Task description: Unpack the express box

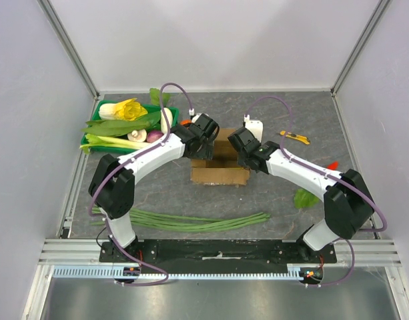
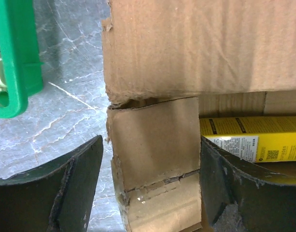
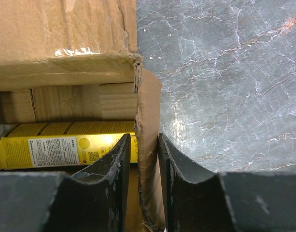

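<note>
The express box (image 1: 221, 175) stands at the middle of the table, brown cardboard with its flaps spread. My left gripper (image 1: 203, 137) is at its left side. In the left wrist view (image 2: 151, 145) the jaws stand wide apart around a torn side flap (image 2: 152, 140) of the express box (image 2: 186, 48), with a clear gap on the left. My right gripper (image 1: 241, 148) is at the box's right side. In the right wrist view (image 3: 144, 140) its jaws straddle the right wall (image 3: 148, 111) narrowly, with slim gaps showing. A slim yellow carton (image 3: 56, 145) lies inside the box (image 3: 65, 34).
A green tray (image 1: 97, 123) of vegetables sits at the back left, its rim (image 2: 15, 58) close to the left gripper. Long green beans (image 1: 191, 221) lie near the front. A yellow knife (image 1: 295, 137), a red object (image 1: 253, 127) and a green leaf (image 1: 304, 198) lie to the right.
</note>
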Controlling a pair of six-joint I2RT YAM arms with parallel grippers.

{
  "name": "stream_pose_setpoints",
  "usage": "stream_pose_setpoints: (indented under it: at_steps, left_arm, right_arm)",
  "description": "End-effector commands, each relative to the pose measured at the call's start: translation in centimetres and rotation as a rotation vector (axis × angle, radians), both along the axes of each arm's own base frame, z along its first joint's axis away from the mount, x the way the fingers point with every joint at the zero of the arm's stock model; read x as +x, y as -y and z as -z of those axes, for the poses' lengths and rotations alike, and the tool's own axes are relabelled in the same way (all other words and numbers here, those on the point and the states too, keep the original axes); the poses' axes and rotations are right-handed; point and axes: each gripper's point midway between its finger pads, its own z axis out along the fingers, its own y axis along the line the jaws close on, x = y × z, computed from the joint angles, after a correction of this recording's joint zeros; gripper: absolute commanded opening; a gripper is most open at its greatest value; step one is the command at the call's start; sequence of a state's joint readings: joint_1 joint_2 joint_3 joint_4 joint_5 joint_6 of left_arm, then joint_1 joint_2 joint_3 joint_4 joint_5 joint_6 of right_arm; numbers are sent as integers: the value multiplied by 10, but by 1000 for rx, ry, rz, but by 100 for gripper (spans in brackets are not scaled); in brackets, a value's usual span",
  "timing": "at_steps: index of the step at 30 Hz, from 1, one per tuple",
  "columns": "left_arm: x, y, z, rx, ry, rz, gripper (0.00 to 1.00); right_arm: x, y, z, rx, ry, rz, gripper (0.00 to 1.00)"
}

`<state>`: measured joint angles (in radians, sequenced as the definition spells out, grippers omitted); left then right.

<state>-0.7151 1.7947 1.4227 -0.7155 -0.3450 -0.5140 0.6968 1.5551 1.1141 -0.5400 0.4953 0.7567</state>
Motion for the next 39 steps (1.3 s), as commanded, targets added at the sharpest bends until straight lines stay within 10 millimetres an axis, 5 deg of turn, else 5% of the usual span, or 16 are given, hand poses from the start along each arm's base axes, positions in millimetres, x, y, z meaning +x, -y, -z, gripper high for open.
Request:
stream_pose_setpoints:
  at_steps: [1,9,21,34,39]
  left_arm:
    - [13,-9,-38,36,98,-16,81]
    - [12,-17,-68,12,145,-21,80]
    - [4,-58,-107,-16,213,-86,79]
    - [-6,-95,-70,-14,119,-151,79]
    - [-7,-89,-50,-39,67,-134,79]
  right_arm:
    - [7,-4,-2,2,24,5,36]
    - [8,-2,2,-10,15,5,36]
    - [8,1,4,-17,10,11,36]
    - [7,0,7,-16,0,5,37]
    - [6,0,9,-16,-7,0,36]
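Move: The box's left flap lies folded inward between the left hand's open fingers, its middle only about 2 cm below and 1 cm back, with the right finger at its inner edge. Inside the box the yellow carton sits some 8 cm to the right and 6 cm lower; the far flap is about 6 cm ahead and 6 cm right. The green crate's middle is roughly 24 cm left and 9 cm ahead. From the right hand, straddling the box's right side, the left flap is about 13 cm left. With its right finger hooked at the left flap's inner edge, the left hand levers the flap up and over: it rises about 9 cm almost straight, swings some 9 cm left past the box's side towards the green crate, then sinks 3 cm over the flap, fingers staying wide open. The right hand stays with its part-open fingers astride the right side, settling about 1 cm lower. ##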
